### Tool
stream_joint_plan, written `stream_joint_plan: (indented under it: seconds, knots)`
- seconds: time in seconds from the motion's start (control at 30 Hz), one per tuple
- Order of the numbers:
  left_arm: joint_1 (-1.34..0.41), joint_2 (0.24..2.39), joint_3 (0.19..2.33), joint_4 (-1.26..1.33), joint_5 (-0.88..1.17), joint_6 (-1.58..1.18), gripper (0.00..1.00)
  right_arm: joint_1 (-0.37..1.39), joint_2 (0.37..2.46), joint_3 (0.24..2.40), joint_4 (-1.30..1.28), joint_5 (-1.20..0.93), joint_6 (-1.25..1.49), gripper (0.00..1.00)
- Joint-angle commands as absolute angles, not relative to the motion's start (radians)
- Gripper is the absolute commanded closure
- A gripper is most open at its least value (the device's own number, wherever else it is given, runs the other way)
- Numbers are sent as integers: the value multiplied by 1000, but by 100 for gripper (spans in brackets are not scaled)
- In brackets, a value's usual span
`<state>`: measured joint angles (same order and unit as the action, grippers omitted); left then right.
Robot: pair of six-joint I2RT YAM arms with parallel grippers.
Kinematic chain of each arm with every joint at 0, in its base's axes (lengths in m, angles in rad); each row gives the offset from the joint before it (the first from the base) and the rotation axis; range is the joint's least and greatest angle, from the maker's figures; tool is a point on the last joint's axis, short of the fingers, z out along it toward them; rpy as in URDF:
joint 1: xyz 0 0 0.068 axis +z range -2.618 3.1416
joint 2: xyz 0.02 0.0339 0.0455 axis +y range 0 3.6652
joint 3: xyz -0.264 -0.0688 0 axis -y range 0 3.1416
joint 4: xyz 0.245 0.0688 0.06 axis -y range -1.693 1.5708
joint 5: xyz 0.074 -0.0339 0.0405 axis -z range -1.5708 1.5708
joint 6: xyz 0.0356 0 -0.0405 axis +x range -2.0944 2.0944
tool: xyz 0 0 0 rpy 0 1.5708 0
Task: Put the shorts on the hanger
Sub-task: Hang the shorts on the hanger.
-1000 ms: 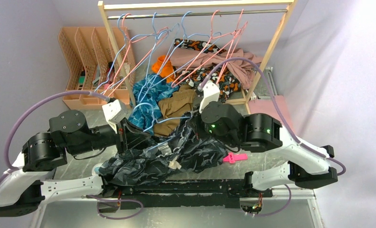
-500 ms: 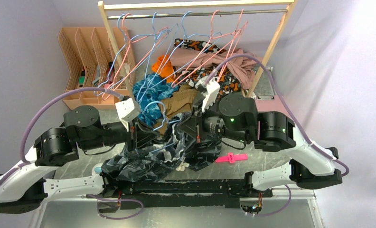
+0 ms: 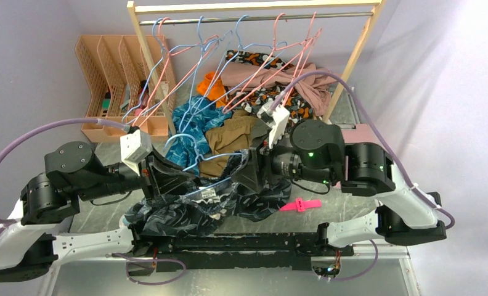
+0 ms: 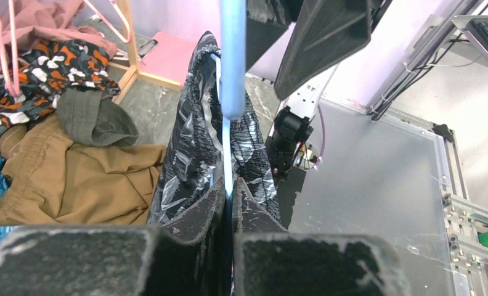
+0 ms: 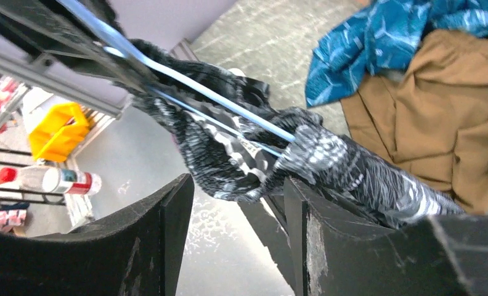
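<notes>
The dark leaf-print shorts [image 3: 186, 216] are draped over the light-blue wire hanger [image 3: 212, 183], with most of the fabric hanging above the table's near side. My left gripper [image 3: 172, 179] is shut on the hanger's wire, which runs up from between its fingertips [image 4: 229, 188] with the shorts [image 4: 195, 135] hanging over it. My right gripper [image 3: 244, 171] faces it from the right and stands open. In the right wrist view the shorts [image 5: 254, 154] and the hanger wire [image 5: 198, 86] lie just beyond the spread right gripper [image 5: 235, 216], with nothing between its fingers.
A wooden rack [image 3: 144, 55] at the back carries pink and blue hangers. Under it lie a brown garment [image 3: 229, 139], a teal patterned garment [image 3: 189, 123] and other clothes. Orange baskets [image 3: 109, 74] stand at the back left. A pink clip [image 3: 300, 205] lies by the right arm.
My right gripper has opened and let go of the shorts. The left arm has risen a little with the hanger.
</notes>
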<state>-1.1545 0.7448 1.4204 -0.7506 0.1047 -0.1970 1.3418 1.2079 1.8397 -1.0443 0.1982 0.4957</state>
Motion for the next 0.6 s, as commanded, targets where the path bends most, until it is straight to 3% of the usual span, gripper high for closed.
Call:
stream_joint_plan:
  seconds: [0.0, 0.2, 0.57]
  knots:
    - [-1151, 761, 1468, -694, 187, -175, 93, 1342, 1222, 1969, -1087, 87, 400, 40]
    - [-1150, 805, 1525, -806, 286, -135, 93, 1342, 1194, 2012, -1013, -36, 247, 40]
    - [-1150, 871, 1526, -805, 445, -112, 93, 1341, 1212, 1846, -850, -209, 120, 40]
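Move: My right hand, already open, is beside the shorts' right waistband end on the blue hanger; it lies about 2 cm ahead of that hand, 2 cm to its left and 3 cm below. The hanger's hook is some 8 cm ahead and 14 cm left, and the white waist label 4 cm back, 9 cm left and 7 cm below. From my left hand, which holds the hanger, that waistband end is about 11 cm right, 3 cm ahead and slightly lower. I lift my open right hand about 6 cm clear of the waistband while drawing it back some 4 cm and turning it 20 degrees counter-clockwise, then let it start sinking and edging left above the hanger's right end. My left hand keeps its pinch and carries the hanger back about 4 cm and 2 cm right, swinging it clockwise. ##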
